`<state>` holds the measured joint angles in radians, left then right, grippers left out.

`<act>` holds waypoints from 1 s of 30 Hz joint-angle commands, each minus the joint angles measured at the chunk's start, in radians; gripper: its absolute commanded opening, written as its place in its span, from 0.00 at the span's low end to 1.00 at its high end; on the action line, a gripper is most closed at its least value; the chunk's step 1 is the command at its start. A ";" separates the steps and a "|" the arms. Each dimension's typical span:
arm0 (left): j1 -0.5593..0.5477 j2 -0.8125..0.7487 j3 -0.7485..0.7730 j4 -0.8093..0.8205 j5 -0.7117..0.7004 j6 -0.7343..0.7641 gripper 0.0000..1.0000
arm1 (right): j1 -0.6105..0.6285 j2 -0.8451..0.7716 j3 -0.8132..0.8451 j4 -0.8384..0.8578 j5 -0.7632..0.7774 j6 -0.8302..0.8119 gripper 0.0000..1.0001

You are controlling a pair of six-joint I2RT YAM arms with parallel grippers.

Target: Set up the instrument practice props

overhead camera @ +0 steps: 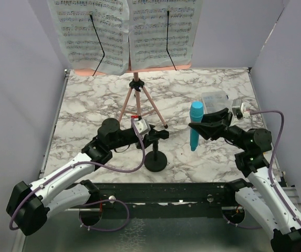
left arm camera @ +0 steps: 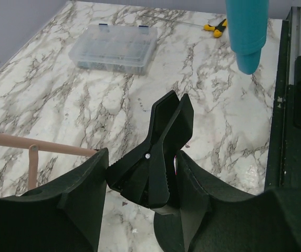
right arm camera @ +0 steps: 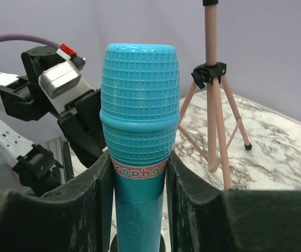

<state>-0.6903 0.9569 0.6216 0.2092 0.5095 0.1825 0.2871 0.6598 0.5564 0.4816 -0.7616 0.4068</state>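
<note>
The pink music stand (overhead camera: 135, 97) stands on its tripod at the back, with two white sheet-music pages (overhead camera: 126, 31) resting on it. The black mic stand (overhead camera: 155, 160) stands on its round base near the front centre. My left gripper (left arm camera: 144, 163) (overhead camera: 158, 135) is shut on the stand's black clip (left arm camera: 158, 152), one finger pressing each side. My right gripper (right arm camera: 139, 168) (overhead camera: 203, 126) is shut on the blue toy microphone (right arm camera: 139, 105) (overhead camera: 195, 131) just below its head. The microphone hangs upright, right of the clip and apart from it, its lower end (left arm camera: 247, 37) above the table.
A clear plastic compartment box (left arm camera: 113, 47) (overhead camera: 215, 100) lies at the right rear, behind my right gripper. A small yellow-and-black tool (left arm camera: 216, 26) lies by the right wall. A pink tripod leg (left arm camera: 34, 144) runs close to my left gripper. The black rail (overhead camera: 155, 191) borders the near edge.
</note>
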 commanded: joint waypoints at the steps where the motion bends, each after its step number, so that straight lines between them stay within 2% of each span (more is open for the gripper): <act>1: -0.077 -0.012 -0.019 0.097 -0.097 -0.054 0.24 | 0.004 -0.003 -0.057 0.217 -0.024 0.096 0.01; 4: -0.105 -0.006 -0.019 0.098 -0.103 -0.043 0.32 | 0.004 0.014 -0.076 0.279 -0.047 0.122 0.01; 10: -0.121 -0.015 -0.026 0.097 -0.081 0.001 0.62 | 0.006 0.039 -0.098 0.332 -0.068 0.157 0.01; 16: -0.121 -0.049 -0.027 0.070 -0.058 0.052 0.78 | 0.009 0.058 -0.124 0.415 -0.074 0.196 0.01; 21: -0.121 -0.088 0.003 -0.032 -0.023 0.133 0.83 | 0.022 0.061 -0.129 0.443 -0.087 0.210 0.01; 30: -0.121 -0.165 0.027 -0.191 0.069 0.242 0.83 | 0.068 0.041 -0.151 0.483 -0.054 0.205 0.01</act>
<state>-0.8070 0.8261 0.6201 0.1097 0.5083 0.3504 0.3290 0.7223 0.4259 0.8967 -0.8257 0.6125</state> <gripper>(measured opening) 0.825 0.375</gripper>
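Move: The left fingers hold the black mic stand by its clip, the clip's middle some 2 cm to the right of that hand, level and straight across. The blue microphone hangs about 16 cm to the left hand's right, roughly 9 cm higher and 1 cm nearer the base; the nearest tripod foot is some 15 cm ahead, 6 cm right and 21 cm below. From the right hand, the clip lies about 14 cm left, 1 cm ahead and 11 cm below. Ease the left gripper and the held stand clip about 2 cm back and 2 cm right, then spread the fingers from half to well open to let the clip go, and draw away back, up and left while the fingertips tip up some 10 degrees. Meanwhile keep the microphone gripped in the right hand, bringing it about 3 cm back and a little left, towards the stand, turning it counter-clockwise. ##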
